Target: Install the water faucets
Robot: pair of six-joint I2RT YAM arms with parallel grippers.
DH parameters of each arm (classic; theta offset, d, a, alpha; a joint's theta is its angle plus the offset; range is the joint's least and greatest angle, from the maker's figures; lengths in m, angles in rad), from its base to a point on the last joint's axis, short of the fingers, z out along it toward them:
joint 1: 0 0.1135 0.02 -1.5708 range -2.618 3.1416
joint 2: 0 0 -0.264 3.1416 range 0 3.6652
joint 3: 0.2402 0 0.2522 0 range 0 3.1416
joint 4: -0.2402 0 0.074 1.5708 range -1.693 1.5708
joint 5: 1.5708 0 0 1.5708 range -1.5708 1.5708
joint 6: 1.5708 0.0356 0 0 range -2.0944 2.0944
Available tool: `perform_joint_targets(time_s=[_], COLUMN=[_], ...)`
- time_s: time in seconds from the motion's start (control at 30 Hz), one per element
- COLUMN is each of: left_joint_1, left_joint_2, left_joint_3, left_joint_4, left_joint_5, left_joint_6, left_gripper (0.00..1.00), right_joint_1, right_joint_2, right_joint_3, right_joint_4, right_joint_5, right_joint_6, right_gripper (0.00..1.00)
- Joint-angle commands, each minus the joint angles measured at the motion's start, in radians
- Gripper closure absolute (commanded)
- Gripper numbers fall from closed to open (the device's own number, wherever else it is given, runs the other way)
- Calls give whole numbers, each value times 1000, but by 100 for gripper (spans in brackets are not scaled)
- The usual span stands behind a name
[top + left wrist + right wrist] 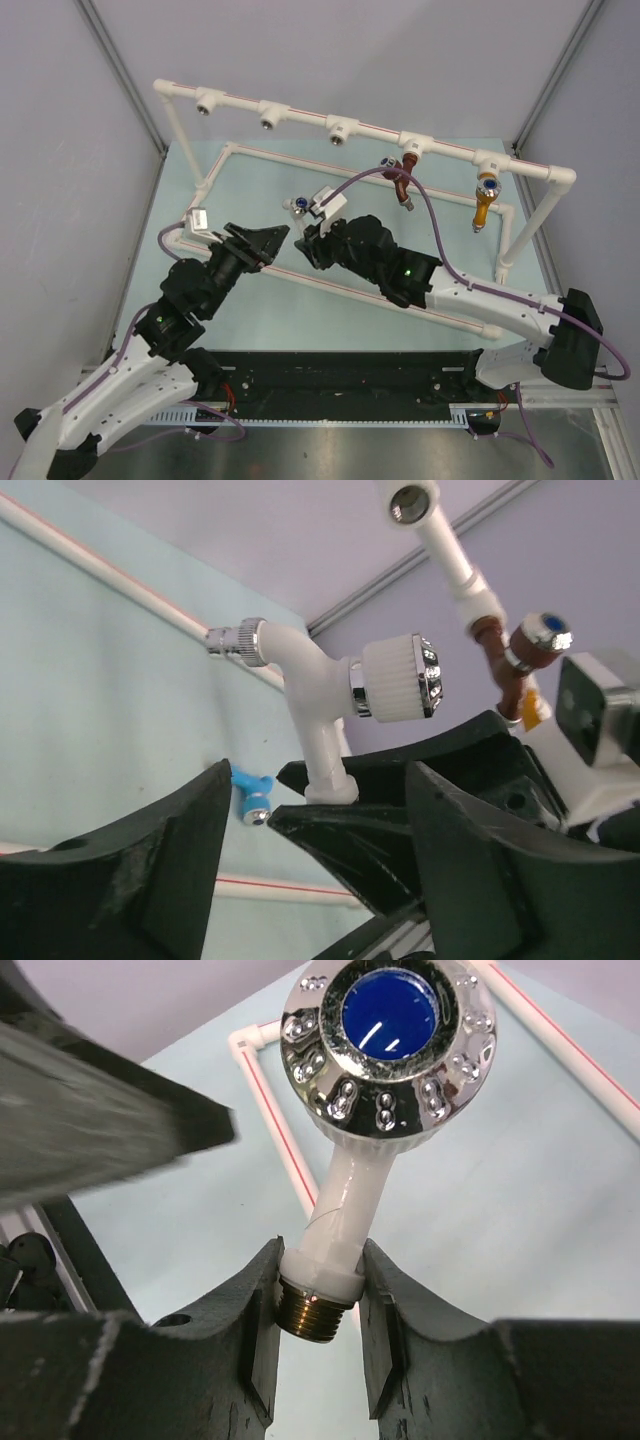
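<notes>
A white faucet with a chrome knob and blue cap is pinched at its collar by my right gripper, brass thread showing below the fingers. In the top view that right gripper holds the white faucet above the table's middle. My left gripper stands open just to its left. In the left wrist view the left gripper has its fingers spread wide around the white faucet without touching it. A light blue faucet lies on the table. A brown faucet and an orange-yellow faucet hang from the pipe frame's tees.
The white pipe frame runs across the back with three open tee sockets on its left half. Its lower rail crosses under both grippers. The pale green table is walled in on both sides.
</notes>
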Motion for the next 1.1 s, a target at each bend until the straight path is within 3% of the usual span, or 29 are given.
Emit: perform_joint_targets(time_s=[0.0,0.03,0.13,0.27,0.3,0.4,0.53,0.63,0.8,1.07], left_joint_1=[-1,-1,4,16,18,16,18,18,16,16], left_joint_2=[-50,-56,-79,-4,19,102,126,126,174,277], left_joint_3=[55,83,142,285,322,434,473,459,463,503], left_joint_4=[-36,-52,-85,-260,-300,-433,-503,-513,-532,-550], left_joint_5=[20,27,102,314,443,614,743,820,810,935], left_joint_6=[228,325,549,800,844,975,1151,1249,1323,1372], left_gripper=[19,10,1,0,0,0,0,0,0,1], right_joint_1=[-26,-27,-35,-73,-81,-112,-115,-115,-113,-90], right_joint_2=[-111,-137,-175,-244,-255,-295,-336,-366,-398,-393], right_joint_3=[33,33,33,33,33,33,33,33,33,33], right_joint_4=[-39,-87,-164,-270,-290,-362,-462,-516,-542,-580], right_joint_5=[-4,-10,-38,-165,-225,-344,-444,-524,-642,-659], right_joint_6=[-46,-58,-118,-214,-234,-303,-408,-480,-546,-587], right_gripper=[100,100,100,100,100,100,100,100,100,100])
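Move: The white faucet, already in the right gripper's pinch at its threaded end, has its middle about 2 cm ahead, 1 cm left and 3 cm above the right hand. From the nearly cleared left hand it lies some 5 cm ahead, 4 cm right and 1 cm up, with the right gripper 4 cm ahead, 3 cm right and 1 cm down. The blue faucet lies on the table, roughly 9 cm ahead, 24 cm right and 28 cm below the left hand. Still pinching the white faucet by its threaded end, the right hand carries it about 11 cm back and 9 cm right, turning some 35 degrees counter-clockwise. The left gripper, touching nothing, opens fully and draws back about 8 cm, arching up and down again and ending to the right, while it rolls left side up and swings clockwise until its fingers point right at the faucet. ##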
